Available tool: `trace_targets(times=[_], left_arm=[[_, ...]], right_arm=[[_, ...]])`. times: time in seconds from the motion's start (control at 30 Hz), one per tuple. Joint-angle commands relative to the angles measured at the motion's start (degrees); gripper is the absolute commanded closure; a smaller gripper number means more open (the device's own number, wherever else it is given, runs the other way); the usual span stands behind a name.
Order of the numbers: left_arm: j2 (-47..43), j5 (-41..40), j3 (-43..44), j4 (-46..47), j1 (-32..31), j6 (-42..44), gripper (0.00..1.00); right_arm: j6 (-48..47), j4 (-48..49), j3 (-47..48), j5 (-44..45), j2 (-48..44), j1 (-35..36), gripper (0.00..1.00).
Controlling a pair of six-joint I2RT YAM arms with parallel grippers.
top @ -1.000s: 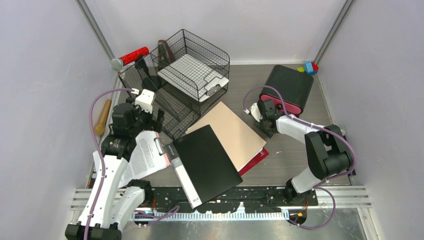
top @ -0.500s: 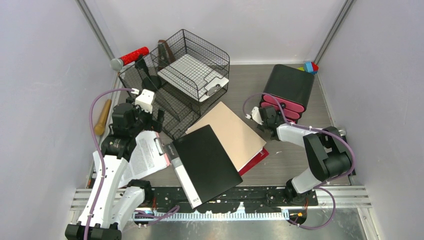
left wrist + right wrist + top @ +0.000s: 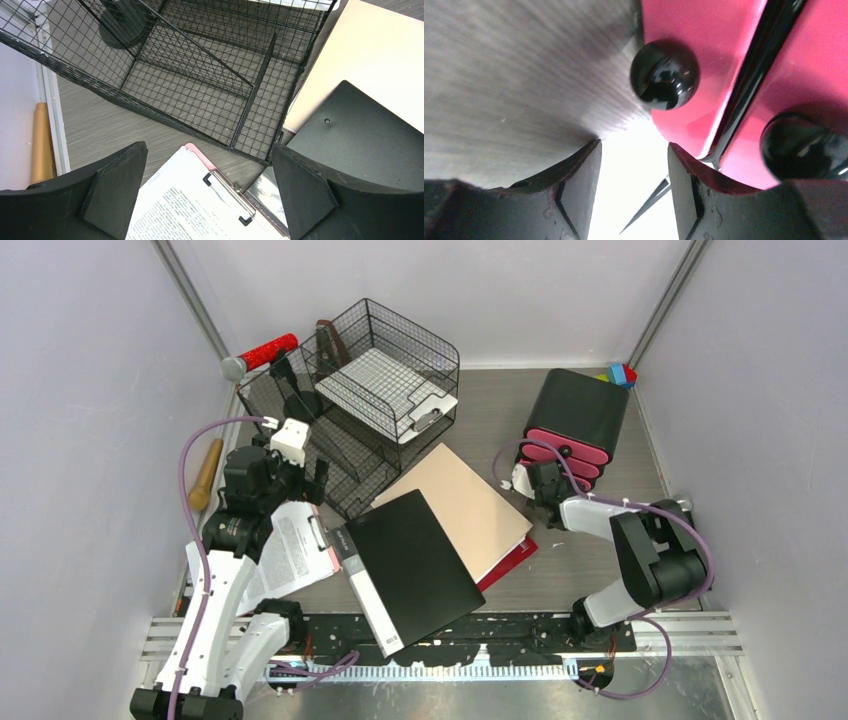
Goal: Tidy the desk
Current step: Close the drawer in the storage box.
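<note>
The desk (image 3: 590,570) is a grey wood-grain top crowded with folders and papers. My left gripper (image 3: 298,480) hangs wide open over the top of a clipboard (image 3: 190,210) of printed sheets, just in front of the wire-mesh rack (image 3: 200,85); nothing sits between its fingers. My right gripper (image 3: 535,480) is low on the desk in front of the black drawer unit (image 3: 580,415). Its jaws (image 3: 634,145) stand partly open and empty, a short way from a pink drawer front (image 3: 704,50) with a black knob (image 3: 665,75).
A black folder (image 3: 415,560) lies on a tan folder (image 3: 465,505) and a red one (image 3: 515,560) mid-desk. A red microphone (image 3: 265,352) lies behind the rack, a wooden handle (image 3: 205,475) by the left wall, and toy blocks (image 3: 620,375) in the far right corner.
My right gripper has shifted a little to the right in front of the drawer unit, with more of the pink fronts now in view. The left arm has not moved.
</note>
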Motion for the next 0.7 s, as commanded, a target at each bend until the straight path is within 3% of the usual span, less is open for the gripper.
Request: trace_targets(times=[0.0,0.17,0.33,0.5,0.67], left_arm=[[-0.4,0.7,0.1,2.4,0.4,0.6,0.01],[-0.2,0.8,0.1,2.5,0.5,0.5,0.01],[-0.3,1.0,0.2,2.5,0.6,0.5,0.01],[-0.6,1.0,0.1,2.5,0.6,0.4,0.01],[-0.7,1.1,0.1,2.5,0.7,0.4,0.01]], right_arm=[[5.6,-14.5,2.7,-11.2,-6.2,-0.7,0.43],[11.3,-29.8,9.5,-26.2,-12.5,-0.6,0.44],[16.7,-34.5,15.9,-37.1,-13.7,-0.4,0.44],[19.9,-33.9,22.2,-40.4,-9.0,0.5,0.44],[21.1,-28.9,26.0,-37.8,-4.2,2.8,0.45]])
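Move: Ahead and a little left of the right hand is the bottom drawer of the storage box: its middle some 4 cm farther out, 6 cm left and about level, the half-open fingers being near its right end. The middle drawer is roughly 5 cm ahead, 5 cm left and 4 cm up. The beige folder's middle lies about 30 cm left, 5 cm back and 3 cm below. From the left hand the bottom drawer is about 8 cm ahead, 53 cm right and 20 cm below. Backing some 3 cm off the right part of the bottom drawer's front, the right hand then sweeps left across the drawer fronts, about 12 cm in all, rising some 6 cm and easing forward again to come over the table before the bottom drawer's left end. The wrist rolls about 40 degrees on the way, its left side lifting; the fingers stay half open and empty. ##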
